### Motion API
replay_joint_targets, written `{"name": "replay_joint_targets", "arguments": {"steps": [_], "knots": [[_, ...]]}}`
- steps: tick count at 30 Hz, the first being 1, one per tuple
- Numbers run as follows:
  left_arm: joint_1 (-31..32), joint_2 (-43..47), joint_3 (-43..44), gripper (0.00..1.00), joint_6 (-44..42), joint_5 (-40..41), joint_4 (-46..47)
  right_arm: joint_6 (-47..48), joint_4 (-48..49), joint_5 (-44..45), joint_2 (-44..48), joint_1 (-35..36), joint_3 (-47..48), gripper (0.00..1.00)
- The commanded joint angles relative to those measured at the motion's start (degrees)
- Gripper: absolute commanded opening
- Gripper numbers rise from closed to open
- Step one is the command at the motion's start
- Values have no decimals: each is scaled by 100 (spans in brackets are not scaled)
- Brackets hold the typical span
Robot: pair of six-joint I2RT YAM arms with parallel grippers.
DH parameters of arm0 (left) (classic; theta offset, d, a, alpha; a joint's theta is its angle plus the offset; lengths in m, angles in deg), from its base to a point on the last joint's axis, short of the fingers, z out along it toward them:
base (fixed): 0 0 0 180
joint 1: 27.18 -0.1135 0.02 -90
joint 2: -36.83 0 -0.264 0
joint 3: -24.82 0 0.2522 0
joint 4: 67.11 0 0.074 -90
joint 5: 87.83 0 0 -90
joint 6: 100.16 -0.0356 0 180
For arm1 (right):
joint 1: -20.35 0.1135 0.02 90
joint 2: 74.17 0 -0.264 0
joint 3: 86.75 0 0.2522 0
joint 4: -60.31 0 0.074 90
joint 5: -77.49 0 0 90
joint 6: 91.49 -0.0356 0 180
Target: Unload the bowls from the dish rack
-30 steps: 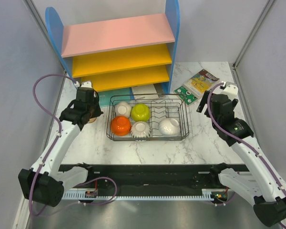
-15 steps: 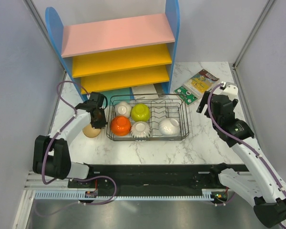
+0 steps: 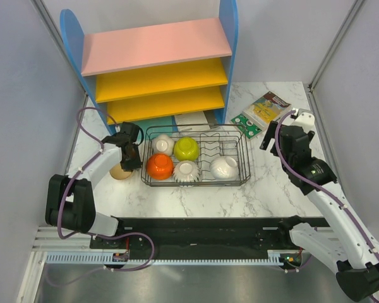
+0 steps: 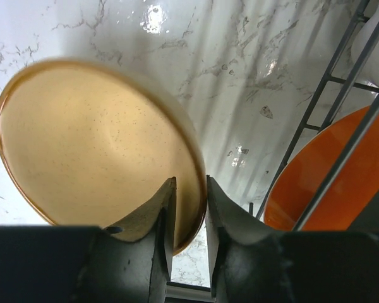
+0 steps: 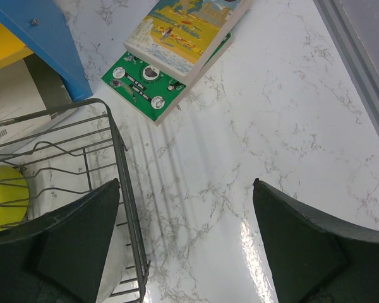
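The black wire dish rack [image 3: 247, 165] holds several upturned bowls: a white one [image 3: 163, 144], a yellow-green one [image 3: 186, 148], an orange one [image 3: 159, 166], a ribbed white one [image 3: 186, 171] and another white one [image 3: 223, 167]. A tan bowl [image 3: 119, 173] rests on the marble just left of the rack. My left gripper [image 3: 130, 159] straddles the tan bowl's [image 4: 95, 145] rim, one finger inside and one outside, jaws slightly parted [image 4: 189, 202]. The orange bowl [image 4: 322, 183] sits behind rack wires. My right gripper [image 5: 186, 183] hangs wide open over bare marble right of the rack [image 5: 123, 170], holding nothing.
A blue shelf unit [image 3: 158, 63] with pink and yellow boards stands behind the rack. Two booklets [image 3: 262, 110] lie at the back right, also seen as booklets [image 5: 177, 38] in the right wrist view. Grey walls close in on both sides.
The left arm folded down and set the tan bowl on the marble beside the rack. Its jaws have since parted a little around the rim. The right arm has not moved.
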Motion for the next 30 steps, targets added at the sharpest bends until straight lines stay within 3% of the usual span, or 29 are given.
{"name": "replay_joint_targets", "arguments": {"steps": [1,9,26,30], "knots": [[-3,118,139,34,95,141,65,61,157,-56,65,-16,-60,93],[-12,434,174,47,78,193,100,122,174,-108,12,-25,-51,94],[-12,2086,447,55,-177,106,363,131,183,-319,-111,-16,-69,95],[-12,2639,271,56,-230,-270,592,157,192,-459,-120,-16,-87,95]]}}
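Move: The tan bowl stands on the table with its right rim between the left gripper's loosening fingers; its middle is about 5 cm to the left, 1 cm ahead and 2 cm lower. The orange bowl in the rack lies some 10 cm to the gripper's right and level with it. The white bowl is about 12 cm right and 9 cm ahead. From the right gripper, the tan bowl is roughly 65 cm left, about level fore and aft, and 21 cm lower. Keep opening the left fingers until they clear the tan bowl's rim, holding the hand in place at first. Then lift straight up off the bowl, slowly and then faster, about 12 cm with a small drift forward, swinging the fingertips forward some 25 degrees as the hand climbs. ##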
